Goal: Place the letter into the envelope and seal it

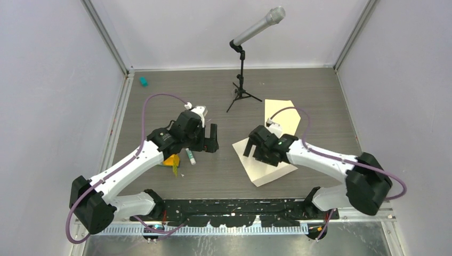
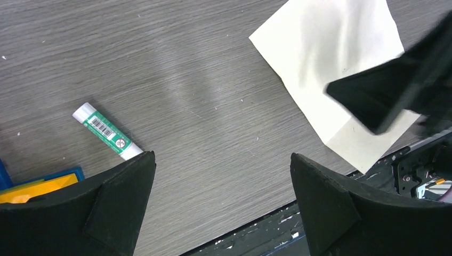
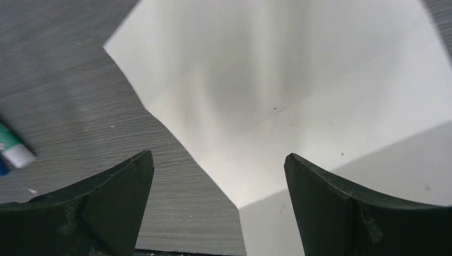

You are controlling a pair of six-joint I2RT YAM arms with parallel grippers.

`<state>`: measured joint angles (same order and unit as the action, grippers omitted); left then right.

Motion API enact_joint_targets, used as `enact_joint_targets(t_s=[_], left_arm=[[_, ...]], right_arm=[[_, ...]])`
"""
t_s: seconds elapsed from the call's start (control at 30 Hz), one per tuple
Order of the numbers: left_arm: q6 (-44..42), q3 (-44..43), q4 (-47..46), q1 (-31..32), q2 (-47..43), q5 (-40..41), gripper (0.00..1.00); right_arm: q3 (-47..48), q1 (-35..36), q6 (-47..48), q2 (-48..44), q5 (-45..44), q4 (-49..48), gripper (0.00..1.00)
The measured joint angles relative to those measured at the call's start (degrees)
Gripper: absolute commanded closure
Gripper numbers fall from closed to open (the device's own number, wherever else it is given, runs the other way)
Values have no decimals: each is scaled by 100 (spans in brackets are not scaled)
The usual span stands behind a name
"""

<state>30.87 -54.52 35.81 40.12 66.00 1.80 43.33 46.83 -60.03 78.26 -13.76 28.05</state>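
The letter [image 1: 266,170], a pale sheet, lies flat on the table at the near right; it also fills much of the left wrist view [image 2: 320,58] and the right wrist view [image 3: 277,69]. Just behind it lies the envelope [image 1: 282,109], a creamier yellow-tan piece, partly hidden by the right arm. My right gripper [image 1: 255,145] [image 3: 217,156] hovers open over the letter's left part with nothing between its fingers. My left gripper [image 1: 212,138] [image 2: 221,156] stands open over bare table to the letter's left, holding nothing.
A green-and-white glue stick [image 1: 190,156] [image 2: 106,132] lies by the left gripper, next to a yellow, orange and blue object [image 1: 171,161]. A microphone on a tripod stand [image 1: 242,80] stands at the back centre. A small teal item [image 1: 143,81] sits at the back left.
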Motion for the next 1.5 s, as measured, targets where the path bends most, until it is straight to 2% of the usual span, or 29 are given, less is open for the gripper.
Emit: enact_joint_targets(t_s=[0.17,0.27,0.43,0.57,0.8,0.93,1.03,1.1,1.17,1.27,1.37,1.5], left_arm=[[66,42,-46,-37,0,-20,0],[68,44,-48,-81,-2,-55,0],[66,46,-48,-188,-35,-181,0],[66,46,-50,-267,-44,-299,0],[68,48,-52,-334,-66,-374,0],[68,74,-76,-367,-87,-424,0],[61,74,-83,-387,-87,-466,0],[44,74,-83,-393,-87,-494,0],[20,74,-81,-400,-92,-540,0],[-17,74,-83,-411,-129,-664,0],[-131,74,-118,-415,-199,-931,0],[-249,39,-282,-413,-238,-1423,0]], right_arm=[[909,-13,-284,-1097,-691,1502,4],[1091,-13,-817,-2085,-1080,2223,10],[308,-17,-1878,-3276,-1331,3300,12],[-210,-17,-2472,-3528,-1370,3740,18],[-866,-17,-2973,-3101,-1335,3405,24],[-1176,-17,-3016,-2699,-1331,2824,33],[-1453,-17,-3021,-2581,-1322,2297,49],[-1624,-26,-3012,-2529,-1322,1980,70],[-1753,-57,-2983,-2465,-1329,1744,85],[-1755,-105,-2837,-2476,-1375,1598,99],[-1572,-120,-2450,-2625,-1456,1567,99],[-911,-120,-1414,-2879,-1449,1235,99]])
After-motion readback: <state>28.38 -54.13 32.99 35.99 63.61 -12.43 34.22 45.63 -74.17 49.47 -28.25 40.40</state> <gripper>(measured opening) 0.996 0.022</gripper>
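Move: Just under the right hand lies the letter, its middle about 5 cm to the right, 2 cm back and 3 cm below; the edge to be gripped is farther right. The envelope's middle is some 13 cm ahead and 12 cm to the right, and the glue stick about 24 cm to the left and 2 cm back, both on the same table top. From the left hand, the letter is roughly 20 cm to the right, 5 cm back and 15 cm down. Leaving the letter's left part, the right hand hops up about 13 cm, arcs right and back, then sinks to the letter's right edge, turning some 30 degrees clockwise. There the open fingers close, newly pinching that edge, and lift it up, forward and left. At the end the open left hand eases up and right a little. ##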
